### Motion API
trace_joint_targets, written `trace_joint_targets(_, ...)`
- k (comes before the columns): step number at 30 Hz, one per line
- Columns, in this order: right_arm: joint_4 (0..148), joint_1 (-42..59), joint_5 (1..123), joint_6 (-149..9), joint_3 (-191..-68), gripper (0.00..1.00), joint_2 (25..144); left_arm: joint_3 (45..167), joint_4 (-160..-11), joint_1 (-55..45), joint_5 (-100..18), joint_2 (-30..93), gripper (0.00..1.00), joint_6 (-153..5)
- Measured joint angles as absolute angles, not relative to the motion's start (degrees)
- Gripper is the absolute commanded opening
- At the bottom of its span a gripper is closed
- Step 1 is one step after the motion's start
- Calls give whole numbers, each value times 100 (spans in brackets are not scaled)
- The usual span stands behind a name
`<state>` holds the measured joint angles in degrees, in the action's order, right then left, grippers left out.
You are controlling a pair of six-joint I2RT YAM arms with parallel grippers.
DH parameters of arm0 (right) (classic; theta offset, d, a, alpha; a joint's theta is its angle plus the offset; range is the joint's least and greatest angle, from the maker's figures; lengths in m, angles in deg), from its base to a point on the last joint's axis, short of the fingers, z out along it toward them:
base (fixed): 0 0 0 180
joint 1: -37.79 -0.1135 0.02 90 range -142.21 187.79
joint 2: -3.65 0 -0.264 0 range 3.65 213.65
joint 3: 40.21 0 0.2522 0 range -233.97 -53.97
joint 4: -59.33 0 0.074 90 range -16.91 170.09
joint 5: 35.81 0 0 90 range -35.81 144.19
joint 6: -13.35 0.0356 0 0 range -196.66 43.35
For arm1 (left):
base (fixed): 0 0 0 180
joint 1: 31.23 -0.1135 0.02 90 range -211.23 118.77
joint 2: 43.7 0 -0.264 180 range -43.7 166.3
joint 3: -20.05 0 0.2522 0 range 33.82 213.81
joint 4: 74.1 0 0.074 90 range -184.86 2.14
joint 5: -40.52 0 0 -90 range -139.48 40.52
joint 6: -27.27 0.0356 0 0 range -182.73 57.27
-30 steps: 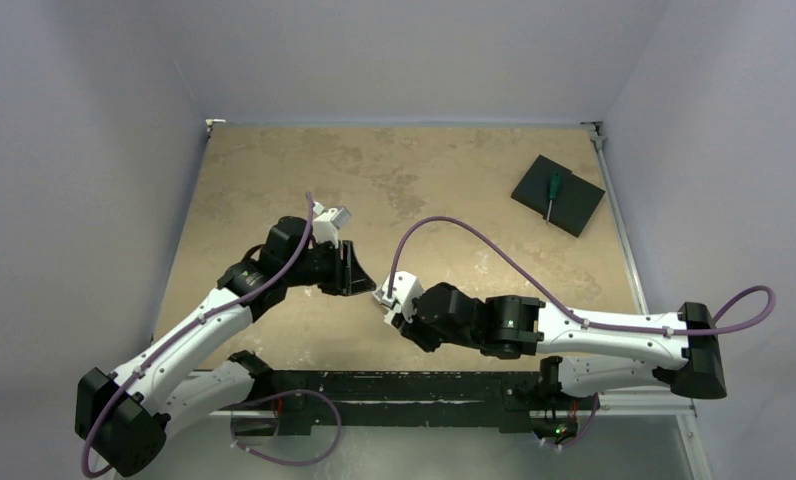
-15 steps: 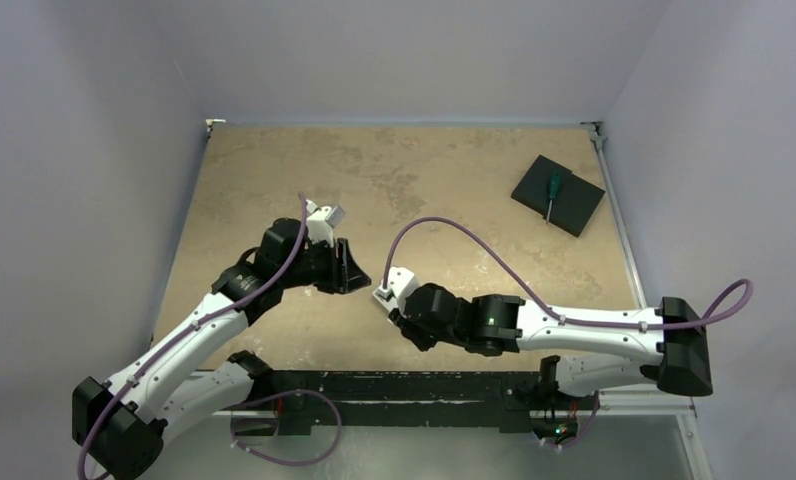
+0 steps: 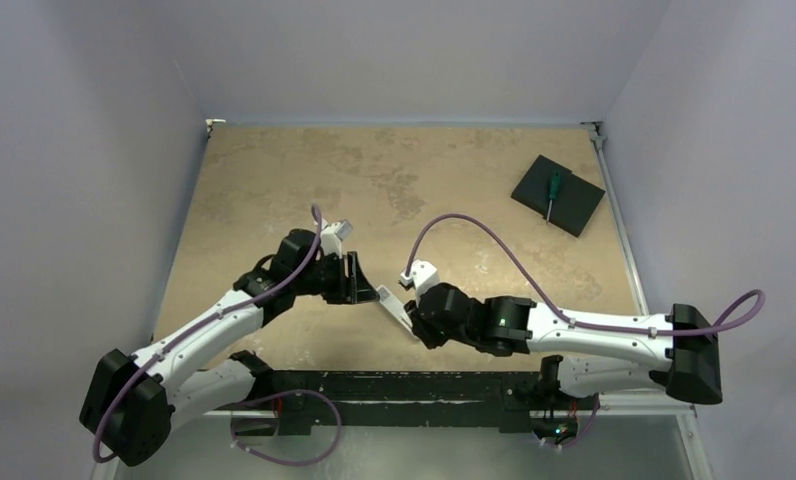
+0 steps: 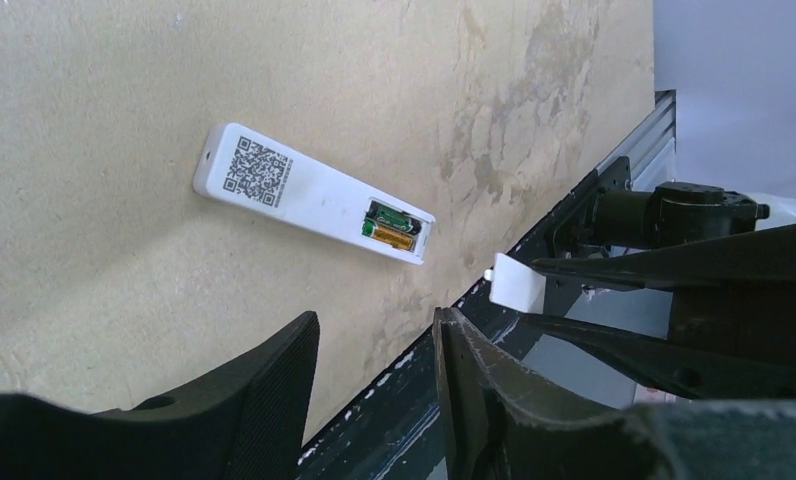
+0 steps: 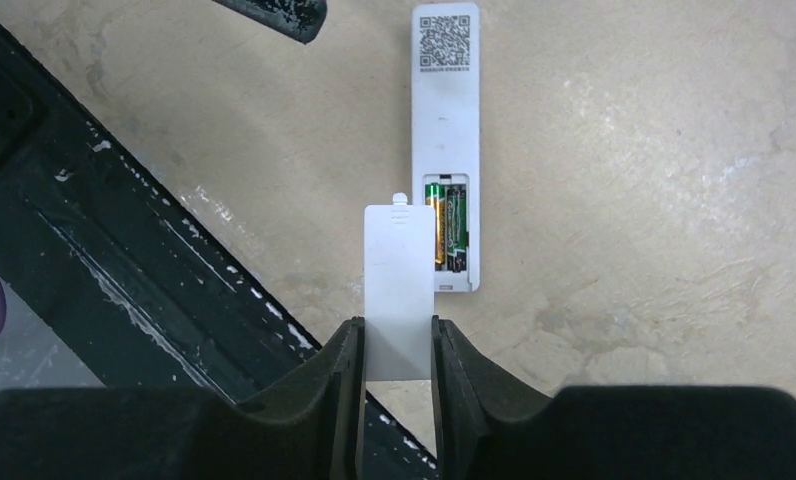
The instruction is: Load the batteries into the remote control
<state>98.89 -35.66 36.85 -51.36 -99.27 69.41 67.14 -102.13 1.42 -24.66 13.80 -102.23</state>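
The white remote control point(image 5: 443, 120) lies face down on the table near its front edge, its battery recess open. A gold-orange battery point(image 5: 436, 225) and a dark battery point(image 5: 456, 228) sit side by side in the recess. They also show in the left wrist view, the gold one point(image 4: 394, 239) next to the dark one point(image 4: 395, 216). My right gripper point(image 5: 396, 330) is shut on the white battery cover point(image 5: 398, 290), held just beside the recess. My left gripper point(image 4: 376, 325) is open and empty, close to the remote point(image 3: 392, 308) and above the table top.
A black square pad point(image 3: 564, 205) with a green-handled screwdriver point(image 3: 552, 190) on it lies at the far right. The black front rail point(image 3: 394, 385) runs right beside the remote and in front of both grippers. The two grippers point(image 3: 362, 285) point(image 3: 414, 322) are close together.
My left gripper has moved lower. My right gripper has shifted right and down with the cover, so the remote now shows between them.
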Motion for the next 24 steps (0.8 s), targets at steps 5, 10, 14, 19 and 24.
trace_joint_targets(5, 9745, -3424, 3678, -4762, -9562, 14, 6652, 6530, -9874, 142, -2346, 1603, 46, -10431)
trace_joint_targets(10, 9566, -3271, 3687, -4449, -9193, 14, 6534, 6346, -9500, 142, -2224, 1795, 46, -10591)
trace_joint_targets(14, 9420, -3206, 3694, -4233, -8926, 15, 6447, 6165, -9214, 142, -2149, 1939, 46, -10724)
trace_joint_targets(19, 9223, -3123, 3700, -4078, -8732, 15, 6357, 5953, -8847, 142, -2125, 2083, 46, -10870)
trace_joint_targets(24, 9107, -3088, 3713, -4034, -8703, 15, 6350, 5717, -8361, 142, -2112, 2392, 47, -11089)
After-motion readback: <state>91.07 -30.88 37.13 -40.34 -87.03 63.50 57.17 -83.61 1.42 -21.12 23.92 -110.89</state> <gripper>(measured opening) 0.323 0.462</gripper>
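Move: The white remote lies back up on the table, its middle some 2 cm ahead of the open left hand, 6 cm to its right and 10 cm below; the battery bay, both batteries in it, is about 8 cm right of that hand and 1 cm back. The right hand already grips the cover; the bay lies roughly 4 cm ahead of it, 1 cm left and 9 cm below, with the remote's middle 7 cm ahead and 4 cm left. The right hand, keeping its pinch on the battery cover, sinks about 3.5 cm and shifts nearly 3 cm to the right before all but stopping, turning some 10 degrees clockwise with a slight tilt, so the cover comes down towards the remote's battery end without reaching it. At the same time the left hand, fingers staying partly open, lowers steadily about 5.5 cm and drifts a little right towards the remote, tipping slightly more downward and still touching nothing. ##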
